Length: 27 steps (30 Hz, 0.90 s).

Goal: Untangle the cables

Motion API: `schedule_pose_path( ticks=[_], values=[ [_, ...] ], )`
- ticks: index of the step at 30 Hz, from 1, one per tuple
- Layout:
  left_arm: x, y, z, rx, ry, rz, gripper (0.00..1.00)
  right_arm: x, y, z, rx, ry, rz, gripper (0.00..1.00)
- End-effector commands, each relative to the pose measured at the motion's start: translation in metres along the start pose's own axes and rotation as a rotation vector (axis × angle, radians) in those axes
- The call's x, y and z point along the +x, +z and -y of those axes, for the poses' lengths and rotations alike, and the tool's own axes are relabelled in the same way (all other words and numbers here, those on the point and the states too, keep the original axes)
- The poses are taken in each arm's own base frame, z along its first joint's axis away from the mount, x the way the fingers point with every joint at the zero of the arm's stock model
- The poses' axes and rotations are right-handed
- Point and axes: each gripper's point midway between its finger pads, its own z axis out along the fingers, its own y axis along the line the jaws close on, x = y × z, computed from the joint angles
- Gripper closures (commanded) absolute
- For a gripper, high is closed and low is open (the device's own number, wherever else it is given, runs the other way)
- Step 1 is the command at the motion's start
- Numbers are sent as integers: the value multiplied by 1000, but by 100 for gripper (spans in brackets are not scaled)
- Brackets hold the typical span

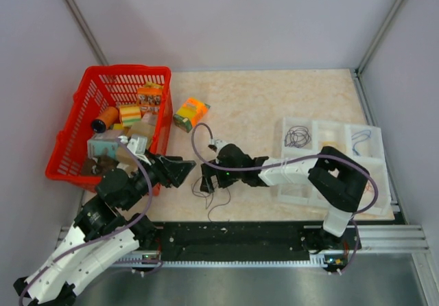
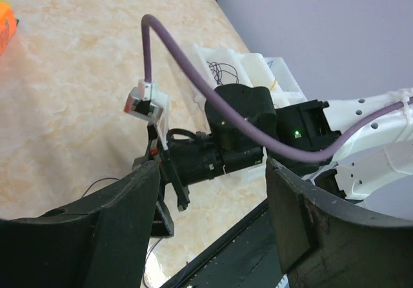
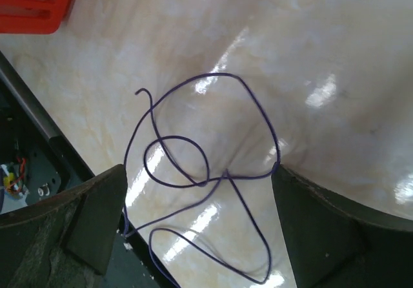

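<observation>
A thin purple cable [image 3: 193, 183] lies in loose loops on the marble tabletop near the front edge, also seen from above [image 1: 212, 199]. My right gripper [image 3: 199, 172] points down over it, open, with the loops spread between its two fingers [image 3: 310, 236] and brushing both. My left gripper [image 1: 184, 171] hovers just left of the right gripper [image 1: 208, 182], open and holding nothing. In the left wrist view the left gripper [image 2: 213, 168] faces the right arm's wrist, and a strand of the purple cable [image 2: 97, 185] shows on the table. Other cables sit in the white tray: a black coil [image 1: 297, 138] and a blue one [image 1: 360, 139].
The white compartment tray [image 1: 329, 182] stands at the right, partly under the right arm. A red basket [image 1: 68, 141] full of packets stands at the left, right beside the left arm. An orange and green box [image 1: 191, 114] lies on the table behind the grippers. The black rail [image 1: 233, 234] borders the front.
</observation>
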Motion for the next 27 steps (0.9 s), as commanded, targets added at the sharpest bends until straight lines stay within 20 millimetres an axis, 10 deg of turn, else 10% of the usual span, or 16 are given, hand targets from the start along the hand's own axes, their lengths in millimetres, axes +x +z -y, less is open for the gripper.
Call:
schedule_pose_path(
  ticks=[1, 12, 14, 18, 27],
  values=[
    [-9, 0, 5, 16, 6, 34, 29, 2, 13, -24, 59, -187, -3, 9],
    [-7, 4, 10, 39, 3, 18, 29, 41, 22, 24, 485, -358, -92, 21],
    [-6, 4, 8, 32, 4, 14, 29, 43, 18, 32, 512, -371, -92, 33],
    [-4, 4, 7, 25, -4, 9, 29, 33, 1, 37, 546, -378, -39, 89],
    [-11, 1, 10, 31, -5, 31, 30, -17, -67, 59, 501, -216, 182, 100]
  ],
)
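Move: The blue-grey cable lies in loose loops almost under the open right fingers, its middle about 2 cm back and 3 cm below them. The orange packet is some 20 cm farther out than the right hand and 4 cm to its left, also on the table; the red basket's middle is roughly 28 cm left and 16 cm ahead of it. For the idle left hand, the cable is about 27 cm below and 5 cm to the right. With its fingers wide open, the right hand slips about 3 cm left and slightly back while sinking towards the cable loops, its wrist tipping the fingers some 30 degrees steeper down and round from left towards forward. Low over the table it starts back to the right as the fingers shut and pinch a strand of the cable, then, closed, it drags the strand right and rises barely half a centimetre, ending about 6 cm right of where it began. ##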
